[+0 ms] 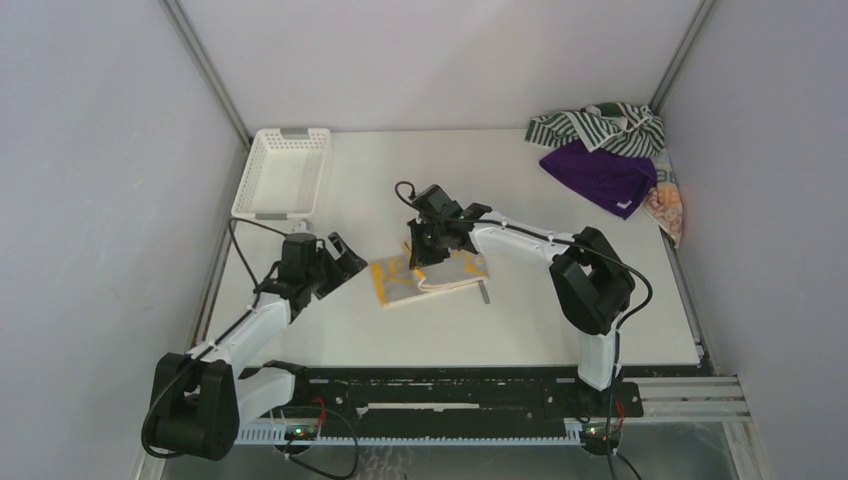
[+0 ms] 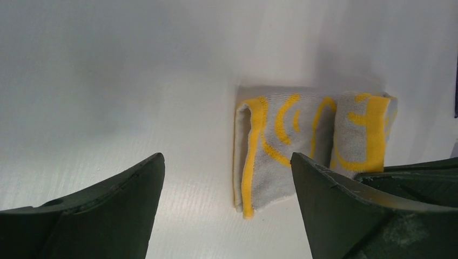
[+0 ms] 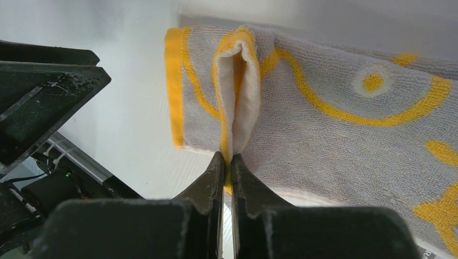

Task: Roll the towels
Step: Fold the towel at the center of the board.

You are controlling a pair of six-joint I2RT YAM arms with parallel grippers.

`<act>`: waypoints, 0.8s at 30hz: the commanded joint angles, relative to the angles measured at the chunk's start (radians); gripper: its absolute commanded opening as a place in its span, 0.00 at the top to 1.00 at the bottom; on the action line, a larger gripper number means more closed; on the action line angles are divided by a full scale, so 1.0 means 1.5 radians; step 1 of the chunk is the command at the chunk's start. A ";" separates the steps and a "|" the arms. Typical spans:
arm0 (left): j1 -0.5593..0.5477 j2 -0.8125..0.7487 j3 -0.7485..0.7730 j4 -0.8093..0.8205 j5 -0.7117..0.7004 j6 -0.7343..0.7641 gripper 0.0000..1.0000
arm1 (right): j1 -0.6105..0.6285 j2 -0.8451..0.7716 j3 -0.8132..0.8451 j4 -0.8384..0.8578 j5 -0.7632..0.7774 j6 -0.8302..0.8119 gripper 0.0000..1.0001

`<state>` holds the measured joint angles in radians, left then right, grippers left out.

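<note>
The yellow-and-white towel lies folded at the table's middle. My right gripper reaches down at its far left part, shut on a pinched fold of the yellow towel; in the right wrist view the right gripper holds the yellow edge between its tips. My left gripper stands open just left of the towel. In the left wrist view the left gripper has its jaws wide apart with the yellow towel a little beyond them, untouched. The green-striped towel, purple towel and orange patterned towel lie heaped at the back right.
A white lattice basket stands at the back left. Grey walls close in the table on three sides. My left gripper's black fingers show at the left of the right wrist view, close to the towel.
</note>
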<state>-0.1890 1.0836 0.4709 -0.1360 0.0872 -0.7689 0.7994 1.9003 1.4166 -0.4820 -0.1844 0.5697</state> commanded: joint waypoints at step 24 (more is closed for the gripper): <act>-0.037 0.192 -0.019 0.188 0.074 -0.067 0.69 | 0.013 0.000 0.020 0.017 0.009 0.004 1.00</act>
<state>-0.2401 1.3426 0.4702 0.0765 0.1905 -0.8551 0.8028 1.9152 1.4166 -0.4824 -0.1741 0.5732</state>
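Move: The towel's yellow-edged left end, the layer left uncovered by the fold, lies about 6 cm to the right of the open left hand, roughly 2 cm back and 5 cm below. The raised fold pinched by the other gripper is some 13 cm to the right of the left hand, level ahead and about 4 cm lower. From the right hand, that same left end lies about 6 cm left, 3 cm back and 4 cm down, and the grey strip some 14 cm right and 5 cm back. The left hand swings about 4 cm to the right towards the towel's yellow-edged left end and, once under way, sinks some 3.5 cm, its fingers narrowing from nearly wide open to about a third open and its wrist tilting a little, so the tips come close to the far part of that edge, though contact can't be made out. The right hand keeps its closed pinch on the raised fold, settles less than 1 cm lower early on and then holds still there, its wrist barely turning. ##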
